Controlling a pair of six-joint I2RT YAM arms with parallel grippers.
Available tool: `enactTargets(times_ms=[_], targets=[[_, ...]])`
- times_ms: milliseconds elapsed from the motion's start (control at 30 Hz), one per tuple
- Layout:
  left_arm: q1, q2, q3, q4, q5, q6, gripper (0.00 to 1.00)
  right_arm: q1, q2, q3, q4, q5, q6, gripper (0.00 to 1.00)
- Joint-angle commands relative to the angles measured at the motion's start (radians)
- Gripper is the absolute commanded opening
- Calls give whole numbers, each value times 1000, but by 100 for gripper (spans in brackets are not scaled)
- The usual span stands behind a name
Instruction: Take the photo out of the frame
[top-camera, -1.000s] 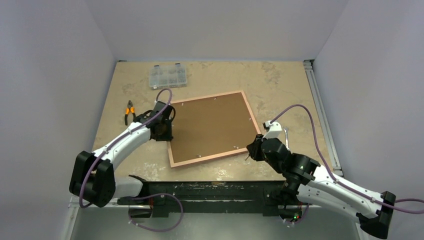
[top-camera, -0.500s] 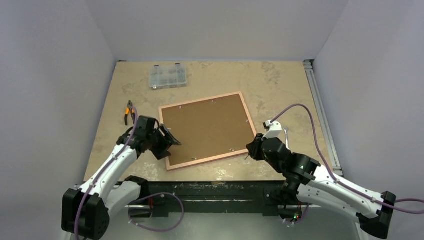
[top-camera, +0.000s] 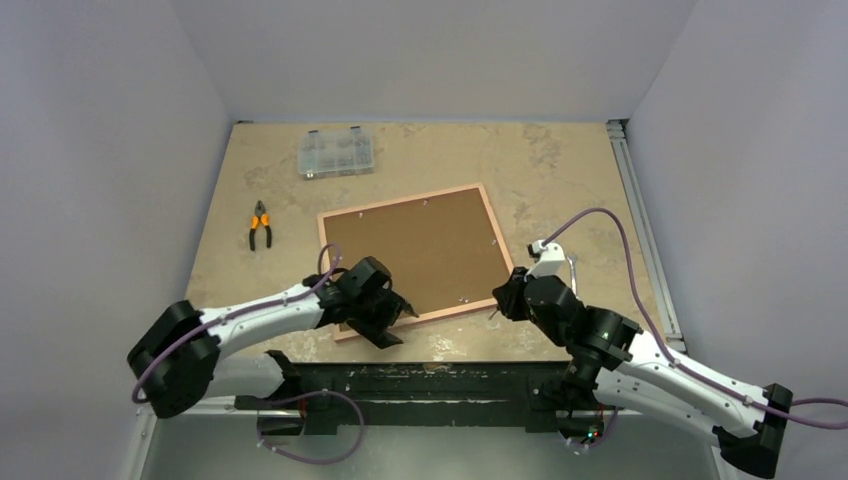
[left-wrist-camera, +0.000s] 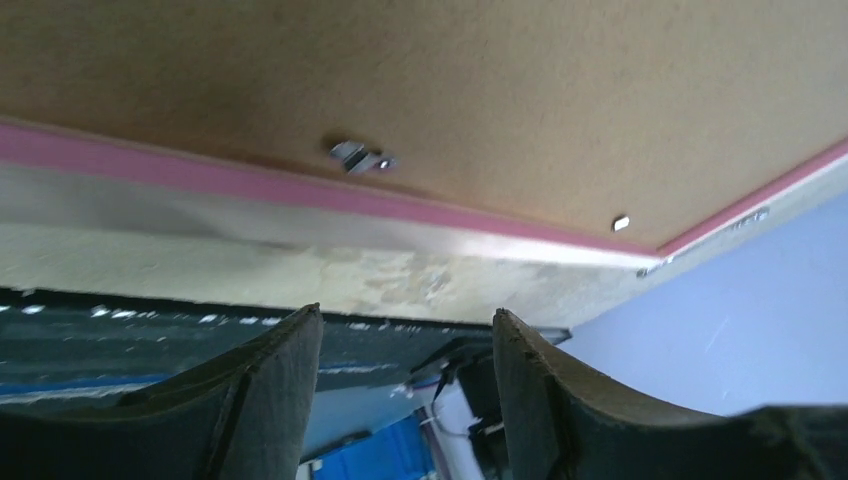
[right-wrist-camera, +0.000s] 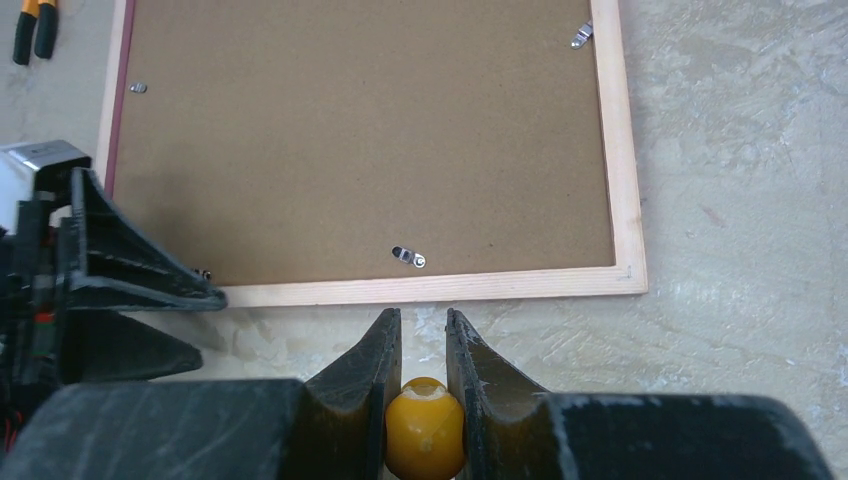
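Observation:
The frame (top-camera: 498, 232) lies face down near the table's middle, a thin pink rectangle with a pale wood rear edge (right-wrist-camera: 450, 288). A brown backing board (top-camera: 415, 252) held by small metal tabs (right-wrist-camera: 408, 257) fills it. The photo is hidden beneath the board. My left gripper (top-camera: 396, 322) is open and empty at the frame's near-left corner. In the left wrist view, its fingertips (left-wrist-camera: 308, 330) are just short of the pink edge (left-wrist-camera: 300, 190). My right gripper (right-wrist-camera: 422, 325) is off the frame's near-right edge, shut on a yellow knob (right-wrist-camera: 425, 425).
Orange-handled pliers (top-camera: 260, 225) lie left of the frame. A clear plastic compartment box (top-camera: 336, 153) stands at the back. A metal rail (top-camera: 640, 220) runs along the table's right side. The black base bar (top-camera: 430, 380) lines the near edge.
My left arm has swung from the frame's left edge round to its near-left corner, and its jaws have opened. The frame slid slightly left. The right arm has not moved.

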Motion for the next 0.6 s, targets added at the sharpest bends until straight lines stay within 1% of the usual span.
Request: enactTargets(times_ms=[0,167,233,300,400,467,533,567], targets=[[-31,151,103,116,-81,-173,62,5,-40,20,-4,21,-8,0],[-32,299,105,191,-89,-252,61,5,-89,28,-47,27,-3,0],[-32,337,129,174,-97,-249,60,5,-110,19,-64,28,1,0],[-33,366,167,116,-97,-232,58,5,-132,13,-83,36,10,0],[-40,386,217,1,-110,-213,46,5,-166,5,-97,44,18,0],[-40,392,238,-59,-133,-192,41,5,-180,5,-97,49,16,0],[-40,393,240,-91,-159,-167,33,6,-180,9,-99,53,11,0],[-38,391,234,-93,-169,-154,26,5,-176,13,-101,54,9,0]])
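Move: The frame's near rail lies face down some 4 cm below the left hand; the stretch to grip is about 2 cm ahead and 4 cm to its right. One metal clip sits about 3 cm ahead and 2 cm left of the left hand, another roughly 5 cm ahead and 13 cm right, both near rail height. From the right hand, the grip spot is about 16 cm left, 8 cm back and 12 cm below. The frame's near rail is taken between the left fingers: the open hand goes about 4 cm forward, 4 cm right and 3 cm down, wrist turning some 10 degrees counter-clockwise, then closes, one finger inside the rail and one outside, to pinch it. The right hand, still gripping the screwdriver, rises about 2 cm while easing right and slightly back. ##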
